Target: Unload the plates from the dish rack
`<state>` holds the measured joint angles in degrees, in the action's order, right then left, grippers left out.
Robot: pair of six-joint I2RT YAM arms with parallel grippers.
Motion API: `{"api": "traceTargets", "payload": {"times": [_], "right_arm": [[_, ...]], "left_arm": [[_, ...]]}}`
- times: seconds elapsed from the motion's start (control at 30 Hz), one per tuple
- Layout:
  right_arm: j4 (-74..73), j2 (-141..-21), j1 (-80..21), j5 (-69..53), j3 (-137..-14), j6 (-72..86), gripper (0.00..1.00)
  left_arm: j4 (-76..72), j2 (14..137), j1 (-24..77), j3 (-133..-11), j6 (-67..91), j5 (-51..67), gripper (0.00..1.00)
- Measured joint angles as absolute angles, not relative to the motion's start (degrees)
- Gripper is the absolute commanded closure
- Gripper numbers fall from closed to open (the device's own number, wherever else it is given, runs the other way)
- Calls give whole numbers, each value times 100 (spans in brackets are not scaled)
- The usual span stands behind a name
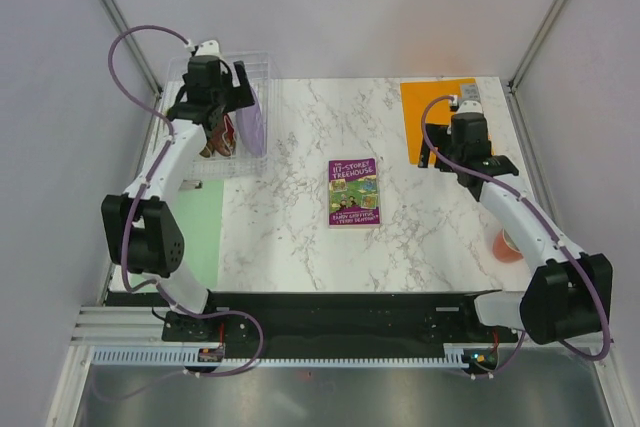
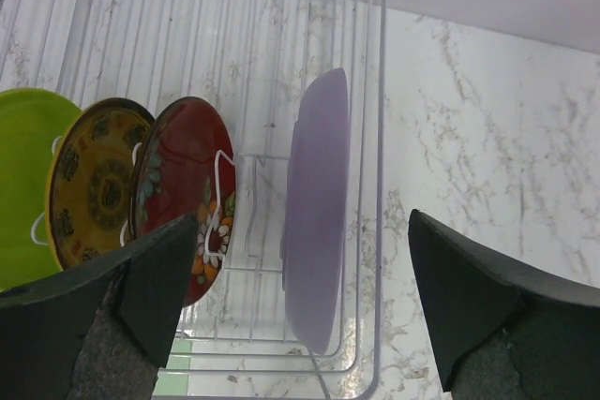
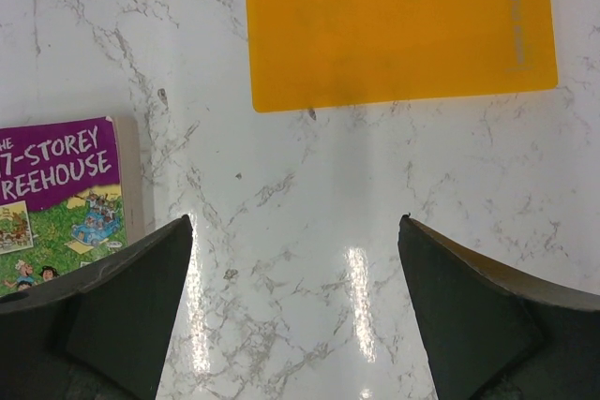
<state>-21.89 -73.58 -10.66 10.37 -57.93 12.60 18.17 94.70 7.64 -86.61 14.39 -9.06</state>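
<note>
The clear dish rack (image 1: 262,59) stands at the table's back left. Its ribs and wall (image 2: 380,138) fill the left wrist view. The plates stand on edge in it: a large lavender one (image 2: 317,213) (image 1: 253,117) nearest the right wall, then a dark red patterned one (image 2: 183,185), a yellow patterned one (image 2: 94,180) and a lime green one (image 2: 23,175). My left gripper (image 2: 302,217) (image 1: 213,119) hovers open above the rack, its jaws wide on either side of the lavender plate's rim and touching nothing. My right gripper (image 3: 295,220) (image 1: 466,162) is open and empty over bare marble.
A flat orange mat (image 1: 430,112) (image 3: 398,25) lies at the back right, just beyond my right gripper. A purple book (image 1: 353,191) (image 3: 56,194) lies mid-table. An orange-pink cup (image 1: 505,245) sits under my right arm. A pale green mat (image 1: 195,232) lies at the left edge.
</note>
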Motion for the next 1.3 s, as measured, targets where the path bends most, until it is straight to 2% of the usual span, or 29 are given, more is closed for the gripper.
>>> {"api": "traceTargets", "payload": {"times": [0.13,0.17,0.2,0.23,0.27,0.33,0.37,0.4,0.6,1.03,1.2,1.3], "right_arm": [[-2191,-7599,-1066,1037,-5791,1260,2],[-2191,-7655,-1066,1039,-5791,1260,2],[-2191,-7701,-1066,1037,-5791,1258,2],[-2191,-7745,-1066,1039,-5791,1249,2],[-2191,-7778,-1066,1039,-5791,1236,2],[-2191,-7811,-1066,1048,-5791,1212,2],[-2191,-7813,-1066,1059,-5791,1201,2],[-2191,-7813,-1066,1066,-5791,1192,2],[-2189,-7813,-1066,1131,-5789,1155,2],[-2320,-7463,-1066,1393,-5725,1205,2],[-2292,-6772,-1061,1160,-5524,1297,2],[-2143,-6547,-1061,716,-5448,1492,2]], "left_arm": [[1835,9918,1107,-8676,1212,-1354,10],[1839,10009,1194,-8694,1157,-1463,16],[1839,10121,1302,-8726,1087,-1612,29],[1835,10217,1409,-8757,1020,-1750,37],[1835,10280,1498,-8770,967,-1859,70],[1831,10361,1658,-8790,814,-2169,81],[1837,10374,1726,-8803,709,-2342,95],[1855,10374,1756,-8807,657,-2528,97],[2071,10374,1765,-8812,377,-3540,98],[1599,10232,2788,-9345,-1291,-5341,98],[1441,9452,3210,-9548,-1341,-5081,98],[1761,8770,3500,-9570,-851,-4539,98]]}}
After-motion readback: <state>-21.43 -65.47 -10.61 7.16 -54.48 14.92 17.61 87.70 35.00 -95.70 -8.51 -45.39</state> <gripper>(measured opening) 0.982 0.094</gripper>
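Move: The purple plate stands on edge in the dish rack, its middle about 6 cm ahead of the open left hand, 4 cm to its right and some 12 cm below. The red plate stands left of it, roughly 5 cm ahead of the hand, 3 cm to its left and 14 cm down; the brown plate is 5 cm farther left, at the same distance ahead and height. From the right hand, the purple plate lies about 50 cm left, 16 cm ahead and 5 cm lower. The purple plate is pinched by its near upper rim: the left hand sinks about 6 cm, edging right, and shuts its fingers on it. The hand rolls its left side up some 40 degrees, then lifts about 20 cm up out of the rack, swinging right and drawing back, the roll easing and fingers tipping up late. The empty, open right hand dips 3 cm, then rises 5. ##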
